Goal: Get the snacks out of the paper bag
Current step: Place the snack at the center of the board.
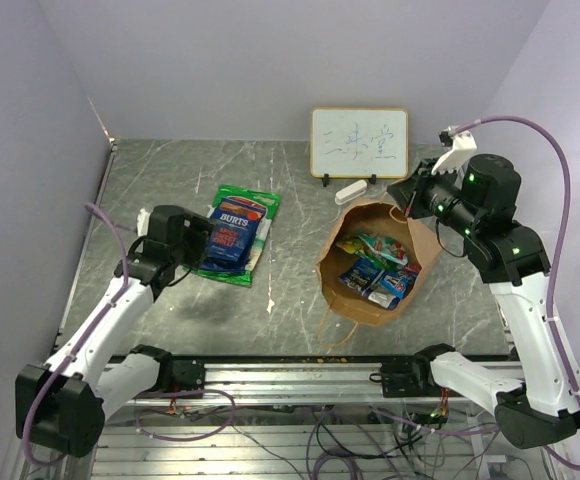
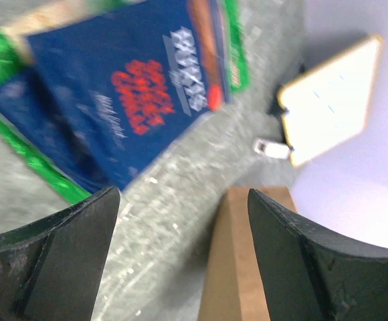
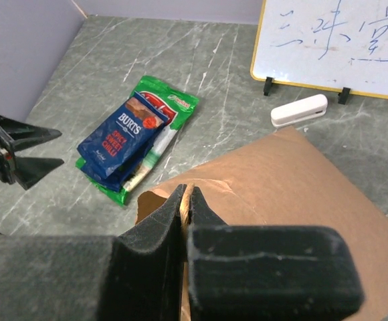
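Observation:
The brown paper bag [image 1: 328, 270] lies open on the table's right side, with several snacks [image 1: 378, 268] inside: blue, teal and green packs. My right gripper [image 1: 410, 197] is shut on the bag's far rim; its fingers [image 3: 187, 192] pinch the brown paper [image 3: 281, 180]. A dark blue Burts bag [image 1: 232, 237] rests on a green chip bag [image 1: 260, 205] on the left. My left gripper [image 1: 206, 240] hangs open just above the Burts bag [image 2: 134, 100], jaws [image 2: 182, 200] wide with nothing between them.
A small framed whiteboard [image 1: 358, 142] stands at the back with a white eraser [image 1: 352, 190] in front of it. One of the bag's handles trails toward the front rail. Walls close in on the left and back.

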Action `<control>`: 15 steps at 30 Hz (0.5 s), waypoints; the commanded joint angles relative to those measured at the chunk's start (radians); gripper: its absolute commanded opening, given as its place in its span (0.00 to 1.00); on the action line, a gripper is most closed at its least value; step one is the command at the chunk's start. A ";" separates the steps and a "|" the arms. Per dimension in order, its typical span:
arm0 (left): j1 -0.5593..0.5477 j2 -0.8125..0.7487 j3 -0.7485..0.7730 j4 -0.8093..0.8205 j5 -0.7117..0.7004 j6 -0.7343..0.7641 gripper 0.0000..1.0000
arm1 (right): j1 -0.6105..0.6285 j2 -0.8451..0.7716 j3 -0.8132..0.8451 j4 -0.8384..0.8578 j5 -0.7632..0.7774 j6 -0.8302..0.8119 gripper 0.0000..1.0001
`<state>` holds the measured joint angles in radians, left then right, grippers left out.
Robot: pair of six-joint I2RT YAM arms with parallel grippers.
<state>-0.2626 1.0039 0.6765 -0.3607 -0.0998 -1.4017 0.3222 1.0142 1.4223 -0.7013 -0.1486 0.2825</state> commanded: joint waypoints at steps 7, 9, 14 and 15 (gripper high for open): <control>-0.395 0.017 0.309 0.111 -0.193 0.409 0.85 | 0.003 -0.027 -0.043 0.047 -0.043 0.003 0.00; -0.515 0.049 0.333 0.179 -0.239 0.482 0.84 | 0.002 -0.029 -0.045 0.048 -0.045 0.002 0.00; -0.816 0.174 0.424 0.311 -0.352 0.758 0.83 | 0.002 -0.031 -0.036 0.042 -0.036 0.003 0.00; -0.871 0.209 0.448 0.322 -0.372 0.831 0.83 | 0.002 -0.033 -0.034 0.039 -0.031 0.001 0.00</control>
<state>-0.9558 1.1210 1.0393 -0.1680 -0.3378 -0.8833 0.3222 1.0000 1.3842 -0.6842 -0.1879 0.2840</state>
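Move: Over to its right, some 37 cm off and about 4 cm nearer the base, roughly 10 cm lower, the snacks lie in the paper bag from the empty left hand. The blue Burts bag just set down, on top of the green Chuba bag, is about 5 cm ahead, 5 cm right and 13 cm below it; the white eraser lies 15 cm ahead and 31 cm right. From the right hand the snacks in the bag are about 4 cm back, level sideways and 32 cm below. Leaving the blue Burts bag behind, the wide-open left hand first climbs steeply, then sweeps right towards the paper bag, drawing back a little late on: some 20 cm right and 15 cm up in all. The wrist tips the fingers up towards level and swings them about 40 degrees clockwise, to face the bag's mouth. The right hand keeps pinching the bag's handle. ##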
